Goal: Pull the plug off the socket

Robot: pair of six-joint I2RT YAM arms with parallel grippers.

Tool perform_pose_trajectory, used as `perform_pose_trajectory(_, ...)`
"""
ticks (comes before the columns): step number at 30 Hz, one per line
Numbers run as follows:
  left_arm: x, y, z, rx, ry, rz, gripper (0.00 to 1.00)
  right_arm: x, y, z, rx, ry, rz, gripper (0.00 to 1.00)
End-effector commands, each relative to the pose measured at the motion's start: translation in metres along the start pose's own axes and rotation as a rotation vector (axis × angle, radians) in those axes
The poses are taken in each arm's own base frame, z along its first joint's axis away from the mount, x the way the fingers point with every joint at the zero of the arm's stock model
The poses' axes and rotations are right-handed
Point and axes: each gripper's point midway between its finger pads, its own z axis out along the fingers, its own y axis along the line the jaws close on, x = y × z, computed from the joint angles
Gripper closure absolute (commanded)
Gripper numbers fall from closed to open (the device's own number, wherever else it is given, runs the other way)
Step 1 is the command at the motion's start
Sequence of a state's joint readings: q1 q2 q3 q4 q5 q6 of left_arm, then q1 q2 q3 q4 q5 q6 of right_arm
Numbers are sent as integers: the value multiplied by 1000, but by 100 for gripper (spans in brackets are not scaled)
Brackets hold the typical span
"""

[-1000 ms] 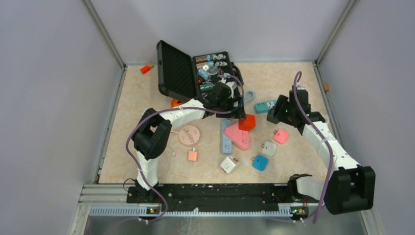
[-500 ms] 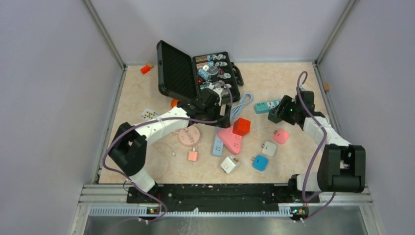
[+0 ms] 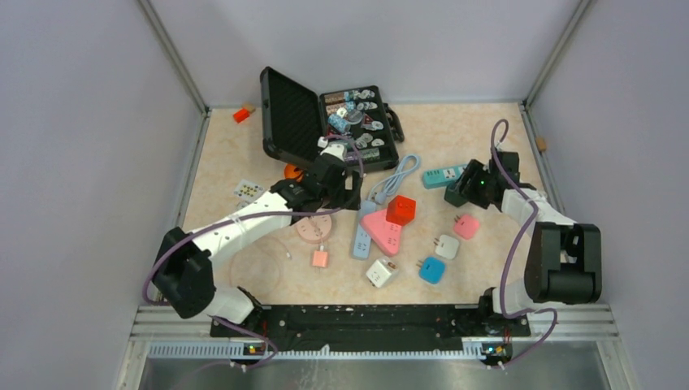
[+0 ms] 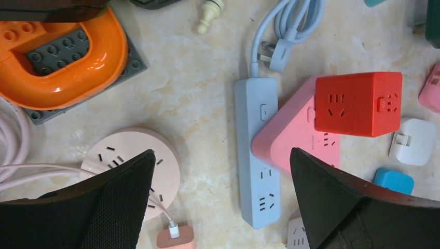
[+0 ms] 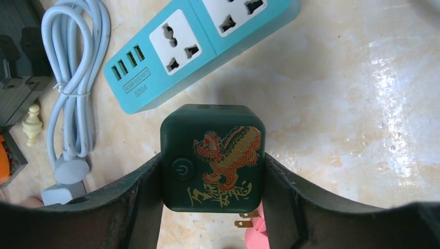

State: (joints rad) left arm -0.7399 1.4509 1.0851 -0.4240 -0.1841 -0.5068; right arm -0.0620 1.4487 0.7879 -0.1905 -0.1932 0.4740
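My right gripper [image 5: 212, 155] is opening around a dark green cube plug [image 5: 212, 155] with a dragon print, its fingers [image 5: 140, 207] at both sides. The cube is just beside the end of a teal socket strip [image 5: 197, 46], in none of its outlets. From above, that gripper [image 3: 459, 188] sits at the strip's [image 3: 443, 175] right end. My left gripper [image 4: 222, 153] is open and holds nothing, over bare table between a round pink socket [image 4: 124, 150] and a grey-blue strip [image 4: 258, 155]. A red cube plug [image 4: 358, 104] rests on a pink triangular socket [image 4: 298, 140].
An open black case [image 3: 325, 122] of small parts stands at the back. An orange block [image 4: 62, 57] and a coiled pale-blue cable [image 3: 402, 171] lie near it. Small plugs lie in front: white [image 3: 382, 272], blue [image 3: 431, 270], pink [image 3: 465, 226], salmon [image 3: 320, 258].
My left gripper has drawn back to the left away from the red cube, still fully open. The red cube, pink socket and grey-blue strip shifted left. My right gripper came down with the green cube.
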Motion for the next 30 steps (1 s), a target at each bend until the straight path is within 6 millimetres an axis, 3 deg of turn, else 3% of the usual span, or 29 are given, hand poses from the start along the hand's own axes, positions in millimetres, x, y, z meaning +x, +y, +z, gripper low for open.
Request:
perform_pose_trajectory(1, -13, 13, -10, -61, -75, -26, 1, -31, -6, -1, 64, -97, -14, 37)
perform_pose_trajectory(4, -14, 16, -13, -63, -102, -35, 1, -35, -12, -6, 103, -118, -19, 19)
perform_pose_trajectory(6, -14, 19, -15, -65, -126, -48, 1, -39, -14, -11, 123, -129, -25, 15)
perform_pose_trajectory(14, -15, 15, -28, -33, -138, -91, 1, -45, -28, -38, 257, -144, 31, 13)
perform_pose_trajectory(18, -8, 11, -30, 7, -115, -70, 1, -54, -23, -51, 249, -209, 89, 13)
perform_pose_trajectory(24, 6, 0, -23, 54, -22, -28, 1, -56, 2, -56, 119, -212, 91, 13)
perform_pose_trajectory(30, 24, -14, -9, 100, 77, -66, 1, -33, 22, -56, 14, -138, 36, 15)
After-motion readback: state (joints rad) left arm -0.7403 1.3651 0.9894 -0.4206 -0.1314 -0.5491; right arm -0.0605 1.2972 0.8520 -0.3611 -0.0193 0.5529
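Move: The right hand grips the dark green plug, prongs down, close over the table. It is bound for bare table some 5 cm to the hand's right and 2 cm nearer the base. From this hand, the pink plug lies about 9 cm back and 3 cm right, the teal power strip roughly 7 cm ahead and 3 cm left. The left hand has that bare spot about 37 cm to its right and 3 cm ahead. Rightward and low, the right hand opens wide and lets go of the dark green plug, sweeping about 4 cm with its left finger seeming to push the plug over; it rolls left side down and turns clockwise some 10 degrees. Then it rises about 4.5 cm clear and swings back left by nearly 2 cm. The open, empty left hand drifts about 2.5 cm left, then returns right and draws back. ##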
